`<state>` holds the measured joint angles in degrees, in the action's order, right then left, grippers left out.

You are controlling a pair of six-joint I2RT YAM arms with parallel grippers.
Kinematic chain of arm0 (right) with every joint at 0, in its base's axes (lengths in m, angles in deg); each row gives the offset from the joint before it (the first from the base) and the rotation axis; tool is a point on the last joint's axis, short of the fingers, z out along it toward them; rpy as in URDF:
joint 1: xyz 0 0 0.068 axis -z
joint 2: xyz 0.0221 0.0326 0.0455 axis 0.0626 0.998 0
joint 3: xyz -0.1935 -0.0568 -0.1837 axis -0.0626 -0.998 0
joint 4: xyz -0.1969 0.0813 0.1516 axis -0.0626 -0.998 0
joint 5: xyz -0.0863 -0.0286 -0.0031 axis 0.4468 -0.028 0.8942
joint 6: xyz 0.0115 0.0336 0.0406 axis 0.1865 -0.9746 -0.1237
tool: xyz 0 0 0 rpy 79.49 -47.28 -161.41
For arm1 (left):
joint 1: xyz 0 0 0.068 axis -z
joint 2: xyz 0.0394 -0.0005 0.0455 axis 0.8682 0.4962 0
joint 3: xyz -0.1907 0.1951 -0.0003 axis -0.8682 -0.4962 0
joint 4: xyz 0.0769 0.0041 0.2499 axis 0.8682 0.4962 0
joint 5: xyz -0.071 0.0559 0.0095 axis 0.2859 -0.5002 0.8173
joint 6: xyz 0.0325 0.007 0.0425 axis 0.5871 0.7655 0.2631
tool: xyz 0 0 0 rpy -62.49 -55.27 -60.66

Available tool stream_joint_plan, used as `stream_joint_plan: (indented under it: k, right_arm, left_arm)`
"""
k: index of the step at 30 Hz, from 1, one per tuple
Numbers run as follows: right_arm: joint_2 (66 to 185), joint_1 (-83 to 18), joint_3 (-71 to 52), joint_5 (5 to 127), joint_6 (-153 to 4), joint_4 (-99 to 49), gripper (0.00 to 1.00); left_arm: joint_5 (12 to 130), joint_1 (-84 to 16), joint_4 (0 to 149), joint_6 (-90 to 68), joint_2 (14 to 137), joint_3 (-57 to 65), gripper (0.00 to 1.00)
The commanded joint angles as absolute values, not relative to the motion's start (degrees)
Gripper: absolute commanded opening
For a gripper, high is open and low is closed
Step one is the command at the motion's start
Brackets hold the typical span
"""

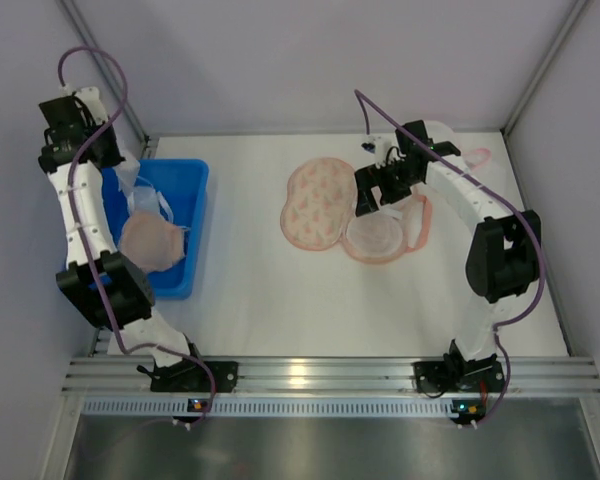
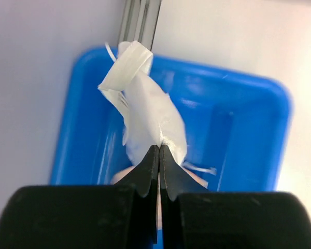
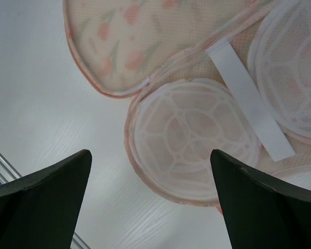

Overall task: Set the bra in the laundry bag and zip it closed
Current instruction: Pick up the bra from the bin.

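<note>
The bra (image 1: 152, 243) is white and hangs over the blue bin (image 1: 185, 185) at the left. My left gripper (image 2: 159, 149) is shut on the bra's white fabric (image 2: 145, 111) and holds it above the bin (image 2: 249, 129); a separate pink cup (image 2: 122, 175) shows below the fingers. The laundry bag (image 1: 315, 208) lies unzipped mid-table, its floral lid (image 3: 124, 41) folded to the left and a white dome cage (image 3: 192, 135) exposed. My right gripper (image 3: 150, 161) hovers open just above that dome, holding nothing; in the top view it (image 1: 373, 195) sits over the bag.
A white band (image 3: 249, 98) crosses the bag's inside between its two domes. A pink loop (image 1: 477, 156) lies at the back right. Metal frame posts (image 1: 110, 70) rise behind the bin. The table's metal rail (image 1: 320, 375) runs along the near edge.
</note>
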<state>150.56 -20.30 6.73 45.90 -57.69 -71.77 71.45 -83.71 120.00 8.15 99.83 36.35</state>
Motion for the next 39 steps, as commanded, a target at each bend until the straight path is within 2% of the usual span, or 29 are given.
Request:
stream_joint_plan:
  k: [1, 10, 16, 22, 29, 39]
  right_arm:
    - [146.0, -19.7, 9.0, 44.1, -58.3, -72.2, 1.0]
    - [142.8, -17.5, 7.6, 42.5, -58.7, -71.5, 1.0]
    - [140.6, -16.0, 6.6, 42.0, -59.0, -71.4, 0.99]
    - [139.2, -14.8, 5.3, 41.8, -58.9, -71.3, 0.99]
    - [138.5, -14.0, 3.6, 40.8, -59.4, -70.1, 0.99]
    - [136.7, -12.4, 1.4, 39.6, -58.3, -70.1, 0.99]
  left_arm:
    - [77.1, -83.5, 118.0, 9.5, 90.8, 40.0, 0.0]
    - [97.4, -82.1, 118.0, 9.0, 77.4, 39.6, 0.0]
    - [109.0, -78.3, 118.0, 9.4, 70.0, 33.7, 0.0]
    - [112.6, -73.3, 117.9, 9.0, 63.3, 27.7, 0.0]
    - [123.3, -69.1, 117.9, 0.8, 64.0, 30.6, 0.0]
    - [123.1, -58.1, 118.1, -1.2, 64.5, 25.9, 0.0]
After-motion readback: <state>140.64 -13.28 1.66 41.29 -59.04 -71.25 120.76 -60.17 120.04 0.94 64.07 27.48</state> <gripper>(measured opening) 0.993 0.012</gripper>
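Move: The left hand, over the blue bin, already holds the white bra. The open laundry bag's middle lies about 50 cm to its right, 2 cm farther out and some 26 cm below; the bin's middle is 3 cm back and 23 cm below, with the beige garment in it about 7 cm back, 4 cm right and 22 cm below. From the right hand, the bag's middle lies some 7 cm ahead, 4 cm left and 13 cm below. Still pinching the white bra in shut fingers, the left hand climbs nearly 20 cm early on while swinging from above the bin towards the open table short of the laundry bag, about 30 cm right and 20 cm back in all. It turns some 65 degrees clockwise and its fingers tip upward. The open, empty right hand rises about 5 cm above the bag and eases 4 cm right. ##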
